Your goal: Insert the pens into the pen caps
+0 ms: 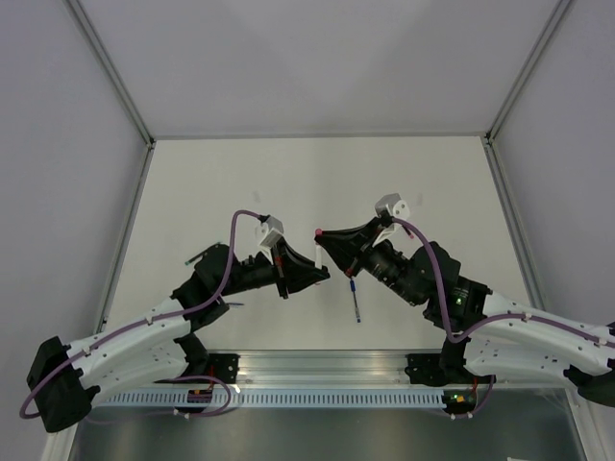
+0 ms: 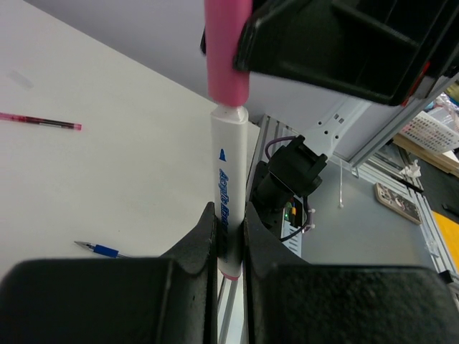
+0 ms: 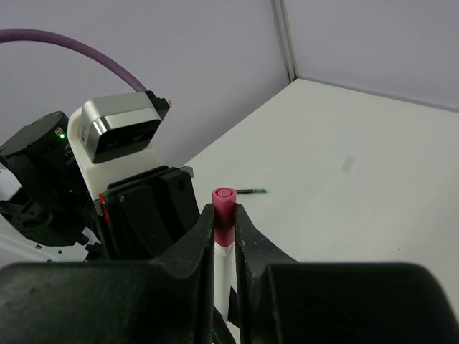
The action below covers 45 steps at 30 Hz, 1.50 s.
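Observation:
A white pen (image 2: 226, 172) with blue lettering stands upright between the pads of my left gripper (image 2: 228, 215), which is shut on its lower barrel. A pink pen cap (image 3: 224, 204) sits over the pen's upper end, its rim against the white collar (image 2: 229, 113). My right gripper (image 3: 224, 215) is shut on that cap. In the top view the two grippers meet at mid-table, left gripper (image 1: 320, 271) below, right gripper (image 1: 321, 235) above, with the cap's pink end (image 1: 317, 232) showing. A blue pen (image 1: 356, 303), a red pen (image 2: 39, 122) and a green pen (image 3: 251, 191) lie loose on the table.
The white table (image 1: 317, 182) is walled at the back and both sides. A metal rail (image 1: 317, 365) runs along the near edge by the arm bases. The left wrist's camera housing (image 3: 118, 129) is close in front of the right gripper.

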### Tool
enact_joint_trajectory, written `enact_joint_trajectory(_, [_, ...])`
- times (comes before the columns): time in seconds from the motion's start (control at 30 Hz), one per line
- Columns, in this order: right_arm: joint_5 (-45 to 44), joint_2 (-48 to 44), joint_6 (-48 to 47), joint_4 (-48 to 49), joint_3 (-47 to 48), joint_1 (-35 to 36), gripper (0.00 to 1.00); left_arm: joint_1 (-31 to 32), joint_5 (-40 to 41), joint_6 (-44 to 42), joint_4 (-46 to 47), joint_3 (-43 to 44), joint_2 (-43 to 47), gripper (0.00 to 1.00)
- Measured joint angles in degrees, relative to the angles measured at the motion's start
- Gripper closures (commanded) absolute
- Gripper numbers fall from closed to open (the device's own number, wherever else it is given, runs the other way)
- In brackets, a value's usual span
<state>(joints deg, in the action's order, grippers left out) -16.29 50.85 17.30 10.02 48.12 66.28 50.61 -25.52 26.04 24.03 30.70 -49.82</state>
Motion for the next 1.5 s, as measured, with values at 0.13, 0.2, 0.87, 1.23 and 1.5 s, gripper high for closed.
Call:
enact_joint_trajectory(0.13, [0.39, 0.35, 0.48, 2.29, -2.08, -0.02, 1.00, -0.02, 1.01, 0.00, -0.90, -0.15, 0.76, 0.98])
enact_joint_trajectory(0.2, [0.42, 0.20, 0.55, 3.80, -3.23, -0.02, 1.00, -0.02, 1.38, 0.00, -1.27, -0.46, 1.05, 0.98])
enact_joint_trajectory(0.87, [7.02, -2.80, 0.83, 10.93, -9.35, 0.00, 0.63, 0.37, -2.14, -0.02, 1.25, -4.20, 4.74, 0.98])
enact_joint_trajectory(1.23, [8.74, -3.19, -0.55, 6.62, -9.05, 0.00, 0.30, 0.26, -3.26, -0.02, 3.63, -4.17, 4.70, 0.98])
enact_joint_trajectory(1.5, [14.25, -3.13, -3.82, -2.82, 0.83, 0.00, 0.14, 0.22, -6.38, 0.02, 5.57, -4.17, 4.70, 0.98])
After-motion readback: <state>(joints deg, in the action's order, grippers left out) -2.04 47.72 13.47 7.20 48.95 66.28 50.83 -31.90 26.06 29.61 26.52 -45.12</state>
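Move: The pen, held by the left hand, stands upright with a forward lean just below the right hand. Its middle is about 6 cm lower and 2 cm nearer the base, and its tip is already inside the red cap that the right fingers grip. From the left hand that cap is some 8 cm up and 3 cm forward. On the table, roughly 36 cm below the right hand, the blue pen lies 9 cm right and 3 cm ahead, the blue cap 22 cm left and level with it. Down by almost 2 cm and then back, the right hand pushes the red cap onto the pen, which the left hand keeps pinched while drifting left, then about 3 cm back. The right fingers then open wide and let go of the cap; the hand sinks a little more, then rises about 4 cm while still going back, turning some 15 degrees counter-clockwise. ##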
